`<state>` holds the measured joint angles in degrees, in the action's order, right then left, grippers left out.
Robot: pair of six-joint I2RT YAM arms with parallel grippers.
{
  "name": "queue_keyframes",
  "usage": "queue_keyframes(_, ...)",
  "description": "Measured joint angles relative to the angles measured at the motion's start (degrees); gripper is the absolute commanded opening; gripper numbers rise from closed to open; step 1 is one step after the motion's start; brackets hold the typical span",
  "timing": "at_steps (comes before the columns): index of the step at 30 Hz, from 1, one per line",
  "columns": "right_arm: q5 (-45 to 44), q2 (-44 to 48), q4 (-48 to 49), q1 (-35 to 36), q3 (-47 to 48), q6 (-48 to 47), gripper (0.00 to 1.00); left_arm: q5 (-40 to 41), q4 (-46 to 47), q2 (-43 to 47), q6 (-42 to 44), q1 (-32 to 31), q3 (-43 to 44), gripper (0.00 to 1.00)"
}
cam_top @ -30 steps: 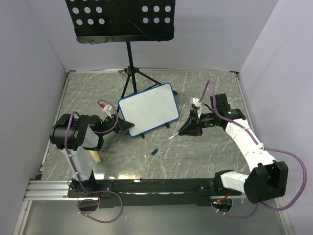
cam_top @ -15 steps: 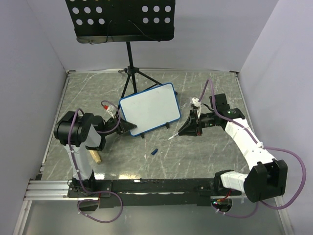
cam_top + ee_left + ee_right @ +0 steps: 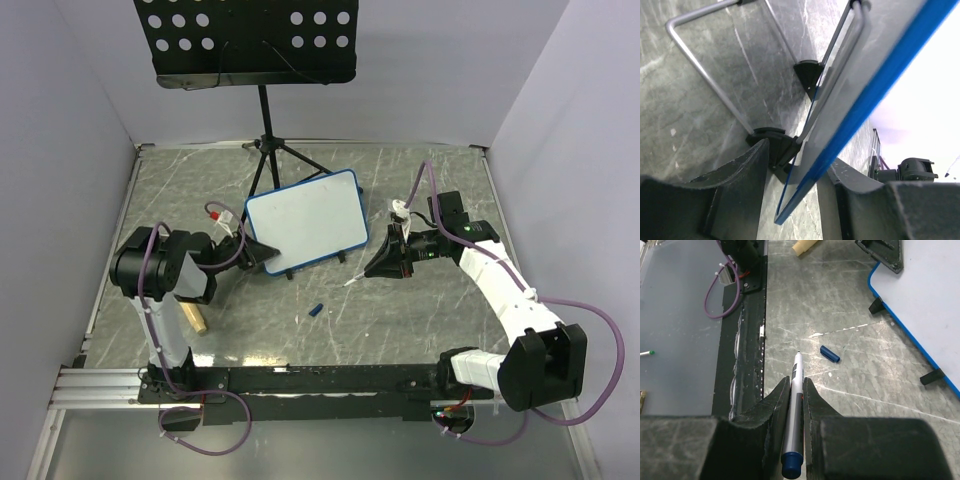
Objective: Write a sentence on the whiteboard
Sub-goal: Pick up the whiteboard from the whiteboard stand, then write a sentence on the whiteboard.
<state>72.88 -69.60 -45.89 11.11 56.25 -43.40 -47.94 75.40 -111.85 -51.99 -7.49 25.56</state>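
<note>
The whiteboard (image 3: 305, 220) stands tilted on its black feet at mid-table, blue-framed. Its white face is blank, so the sentence is not in view. My left gripper (image 3: 262, 258) is at the board's lower-left corner. In the left wrist view the blue edge (image 3: 875, 95) runs between the jaws of the left gripper (image 3: 799, 165), with a gap to the left finger; the jaws are open. My right gripper (image 3: 372, 270) hovers right of the board, shut on an uncapped marker (image 3: 797, 390) whose tip points left. The right wrist view shows the board's corner (image 3: 930, 300).
A blue marker cap (image 3: 315, 311) lies on the table in front of the board. A black perforated music stand (image 3: 255, 40) rises on a tripod (image 3: 270, 150) behind it. A wooden block (image 3: 196, 320) lies near the left arm's base. Walls enclose the table.
My left arm has moved right, bringing its jaws around the board's lower-left corner, and the jaws have widened a little. The right gripper and marker have stayed put.
</note>
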Motion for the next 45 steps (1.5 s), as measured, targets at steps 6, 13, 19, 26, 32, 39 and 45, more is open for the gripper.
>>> queue_keyframes(6,0.0,-0.2,-0.2,0.0,0.0,-0.2,0.0,0.0,-0.1,1.7,-0.3,0.0,0.9,0.42)
queue_keyframes(13,0.0,-0.8,-0.4,0.0,0.1,-0.2,0.0,-0.7,0.0,2.0,-1.4,0.0,1.9,0.05)
queue_keyframes(19,0.0,-0.8,-0.5,0.0,0.1,-0.2,0.0,-2.8,2.6,3.3,-1.1,-0.6,3.0,0.01)
queue_keyframes(26,-0.2,-1.1,-0.9,0.0,0.5,-0.7,0.0,-3.3,-0.6,5.7,-1.0,-0.5,3.7,0.01)
queue_keyframes(32,-0.2,-1.1,-0.9,0.0,0.9,-0.9,0.0,-3.7,-4.3,11.2,5.1,-0.3,3.8,0.01)
queue_keyframes(39,-0.2,-1.1,-1.1,0.0,0.9,-1.1,0.0,-4.6,-3.9,15.7,11.0,-0.3,5.6,0.01)
queue_keyframes(45,-0.2,-0.9,-1.2,0.0,0.9,-1.0,0.0,-2.8,-4.1,15.4,8.5,-0.6,7.8,0.01)
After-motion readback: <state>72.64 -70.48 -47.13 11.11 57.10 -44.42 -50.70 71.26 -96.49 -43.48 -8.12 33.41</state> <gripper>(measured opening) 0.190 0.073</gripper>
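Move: The left hand's open fingers straddle the blue rim near the whiteboard's lower left corner. The board's middle lies about 9 cm to the right, 4 cm farther out and 5 cm above. Its small wire stand is centred some 10 cm right and 4 cm ahead, about 3 cm lower. The pen cap lies roughly 9 cm right, 9 cm back and 6 cm down. From the right hand, the whiteboard is about 13 cm left, 17 cm ahead and 10 cm below. Upward, a small first rise, then the left fingers close and pinch the whiteboard by its left rim. The arm goes on lifting away from the wire stand, about 11 cm in all, quickening late as the wrist tilts back some 25 degrees and the hand eases slightly forward. The right hand stays put, still holding the uncapped marker. ##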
